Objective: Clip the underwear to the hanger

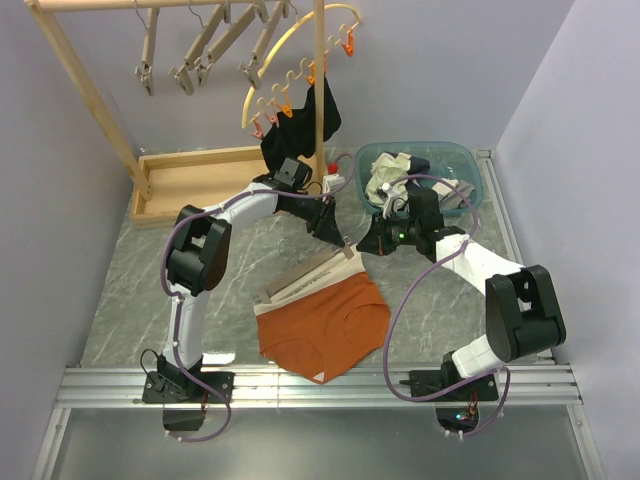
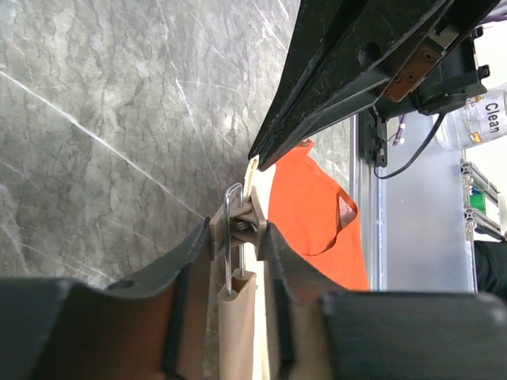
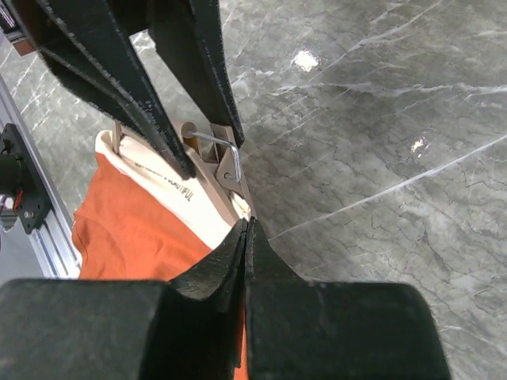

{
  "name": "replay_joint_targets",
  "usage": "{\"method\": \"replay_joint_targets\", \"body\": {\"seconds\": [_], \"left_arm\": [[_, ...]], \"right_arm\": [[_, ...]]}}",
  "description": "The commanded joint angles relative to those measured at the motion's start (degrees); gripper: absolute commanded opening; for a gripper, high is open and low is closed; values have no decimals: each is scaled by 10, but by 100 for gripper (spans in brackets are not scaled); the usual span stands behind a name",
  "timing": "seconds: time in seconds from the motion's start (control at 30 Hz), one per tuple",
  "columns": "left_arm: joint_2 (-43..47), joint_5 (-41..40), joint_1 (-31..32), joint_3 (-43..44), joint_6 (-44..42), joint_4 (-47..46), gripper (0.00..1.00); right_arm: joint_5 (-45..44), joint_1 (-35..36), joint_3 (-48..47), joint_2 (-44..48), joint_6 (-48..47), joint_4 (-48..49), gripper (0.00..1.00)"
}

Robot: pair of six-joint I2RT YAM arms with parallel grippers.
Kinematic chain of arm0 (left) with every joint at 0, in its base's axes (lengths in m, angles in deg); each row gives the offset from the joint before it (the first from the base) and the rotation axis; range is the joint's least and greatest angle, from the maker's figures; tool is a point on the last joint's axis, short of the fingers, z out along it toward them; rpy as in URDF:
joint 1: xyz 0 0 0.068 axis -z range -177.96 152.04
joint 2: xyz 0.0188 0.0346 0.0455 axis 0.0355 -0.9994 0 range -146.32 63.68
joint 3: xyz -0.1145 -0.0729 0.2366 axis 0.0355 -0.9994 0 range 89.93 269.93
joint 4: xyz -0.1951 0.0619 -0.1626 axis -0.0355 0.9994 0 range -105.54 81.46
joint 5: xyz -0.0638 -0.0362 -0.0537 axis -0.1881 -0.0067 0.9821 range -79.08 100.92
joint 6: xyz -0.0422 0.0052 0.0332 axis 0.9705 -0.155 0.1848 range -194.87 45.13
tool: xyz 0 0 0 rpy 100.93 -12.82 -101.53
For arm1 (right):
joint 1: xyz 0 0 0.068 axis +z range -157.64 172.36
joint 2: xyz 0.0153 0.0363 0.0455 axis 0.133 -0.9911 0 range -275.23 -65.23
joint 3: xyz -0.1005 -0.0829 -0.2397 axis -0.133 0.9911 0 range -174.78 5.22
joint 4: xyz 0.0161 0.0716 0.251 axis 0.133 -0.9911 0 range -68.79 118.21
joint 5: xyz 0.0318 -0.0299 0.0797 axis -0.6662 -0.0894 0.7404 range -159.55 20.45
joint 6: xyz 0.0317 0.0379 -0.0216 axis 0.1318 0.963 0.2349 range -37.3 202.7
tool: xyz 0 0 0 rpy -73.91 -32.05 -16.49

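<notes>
The rust-orange underwear lies flat mid-table, its off-white waistband toward the back. The wooden hanger lies along that waistband. My left gripper sits at the bar's right end. In the left wrist view its fingers press both wings of the metal clip, and the orange cloth shows beyond. My right gripper is shut, its tips at the waistband's corner beside the clip. I cannot tell whether cloth is pinched.
A blue-green basin of cream and grey clothes stands at the back right, right behind my right arm. A wooden tray sits at the back left under a rack of spare hangers. A black garment hangs from a yellow hoop.
</notes>
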Motion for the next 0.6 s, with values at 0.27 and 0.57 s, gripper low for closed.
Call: {"method": "replay_joint_targets", "body": {"seconds": [0.27, 0.57], "left_arm": [[31, -11, 2, 24, -7, 8, 49], [113, -105, -19, 5, 44, -50, 76]], "right_arm": [[8, 1, -26, 20, -8, 25, 0], [7, 6, -16, 34, -23, 25, 0]]}}
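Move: The left fingers are still on the hanger's near end clip, which sits practically at the hand point, perhaps 1 cm below. From there the waistband corner is about 3 cm right and 2 cm back, the hanger bar's middle some 9 cm left and 7 cm back, and the underwear's middle roughly 5 cm left and 18 cm back. The right hand already pinches that corner at its fingertips, with the clip about 3 cm to its left and 1 cm farther out. Left fingers spread off the clip and lift about 2 cm forward and up; right keeps its waistband pinch. ##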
